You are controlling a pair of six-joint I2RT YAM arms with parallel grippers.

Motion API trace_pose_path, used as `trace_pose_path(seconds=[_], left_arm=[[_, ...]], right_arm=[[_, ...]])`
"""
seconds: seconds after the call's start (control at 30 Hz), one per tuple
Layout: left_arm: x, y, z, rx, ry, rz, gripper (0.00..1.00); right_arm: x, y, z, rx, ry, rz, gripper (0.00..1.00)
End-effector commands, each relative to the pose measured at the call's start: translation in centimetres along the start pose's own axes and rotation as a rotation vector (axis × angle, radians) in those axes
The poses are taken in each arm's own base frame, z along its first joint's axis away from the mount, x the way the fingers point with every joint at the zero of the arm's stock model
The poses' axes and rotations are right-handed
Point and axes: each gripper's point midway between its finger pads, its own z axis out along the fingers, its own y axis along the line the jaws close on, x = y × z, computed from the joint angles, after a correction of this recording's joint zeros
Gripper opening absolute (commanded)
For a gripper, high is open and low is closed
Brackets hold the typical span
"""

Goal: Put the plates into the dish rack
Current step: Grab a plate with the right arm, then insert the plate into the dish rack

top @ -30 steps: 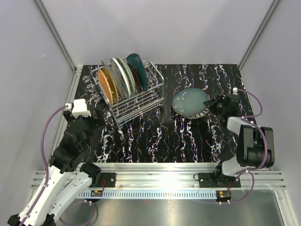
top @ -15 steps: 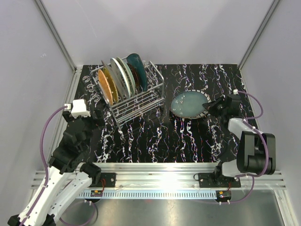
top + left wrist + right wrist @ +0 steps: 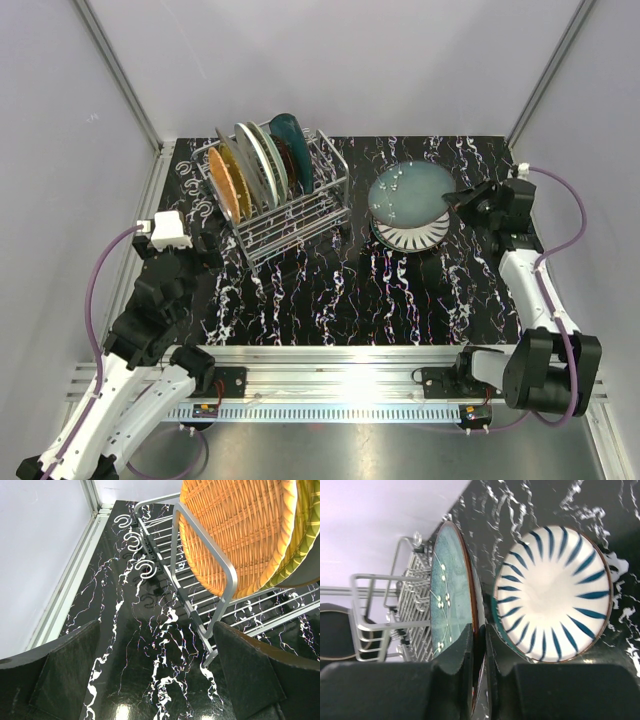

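My right gripper (image 3: 460, 204) is shut on the rim of a pale blue-green plate (image 3: 408, 189) and holds it lifted and tilted above the table. In the right wrist view the fingers (image 3: 479, 632) pinch that plate's (image 3: 447, 597) brown edge. Below it a white plate with dark radial stripes (image 3: 412, 236) (image 3: 554, 594) lies flat on the table. The silver wire dish rack (image 3: 312, 210) holds several plates on edge, with an orange woven one (image 3: 226, 184) at its near end and a dark teal one (image 3: 293, 140) at the far end. My left gripper (image 3: 207, 246) (image 3: 156, 626) is open beside the rack's left corner (image 3: 173, 550), close to the orange plate (image 3: 235, 530).
The black marbled tabletop (image 3: 330, 290) is walled by white panels on three sides. An aluminium rail (image 3: 340, 365) with both arm bases runs along the near edge. White curled hooks stick out from the rack's left side.
The right gripper has raised the blue-green plate and carried it back, uncovering the striped plate beneath. The left arm has not moved.
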Motion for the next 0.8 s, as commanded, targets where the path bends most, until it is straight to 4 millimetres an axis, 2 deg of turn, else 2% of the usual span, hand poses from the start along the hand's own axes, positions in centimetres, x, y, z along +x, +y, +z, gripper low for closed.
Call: trace_pose_path(seconds=[0.0,0.2,0.4,0.63,0.7,0.73,0.77], left_arm=[[-1.0,0.3,0.1,-0.02,-0.044,-0.024,0.99],[-1.0,0.3,0.2,-0.023,-0.039,-0.019,0.99],[-0.9,0.3,0.2,-0.026,-0.038,-0.018,0.99],[-0.9,0.3,0.3,-0.029,-0.035,-0.016,0.99],[-0.9,0.3,0.3,-0.029,-0.035,-0.016,0.99],[-0.8,0.4,0.3,-0.033,-0.034,-0.015,0.99],[-0.9,0.4,0.3,-0.031,-0.035,-0.014,0.99]], right_arm=[[-4.6,8.1,-3.3,-0.212,-0.123,-0.053,0.0],[-5.8,11.0,-5.5,-0.267,-0.151,-0.102,0.0],[-6.8,13.8,-6.8,-0.33,-0.151,-0.11,0.0],[-7.5,17.9,-7.2,-0.394,-0.156,-0.149,0.0],[-7.1,19.7,-7.2,-0.423,-0.144,-0.175,0.0],[-7.4,19.9,-7.0,-0.411,-0.157,-0.18,0.0],[-6.3,20.5,-6.4,-0.417,-0.13,-0.202,0.0]])
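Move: Beside the held teal plate already in the right fingers, whose middle is about 8 cm to the hand's left, the goal is the rack's free slot: some 26 cm left, 8 cm ahead and 8 cm lower. The racked teal plate stands about 31 cm left and 11 cm ahead, 3 cm lower; the striped plate lies roughly 5 cm left, 4 cm ahead and 14 cm below. From the left hand the slot is about 29 cm right, 22 cm ahead, 14 cm down. Lifting the held teal plate up and away from the striped plate, the right hand climbs almost straight for about 13 cm, then starts swinging left, to the rack's side, by some 4 cm near the end of the rise. The fingers keep their pinch on the rim while tipping upward about 10 degrees and turning slightly counter-clockwise. ##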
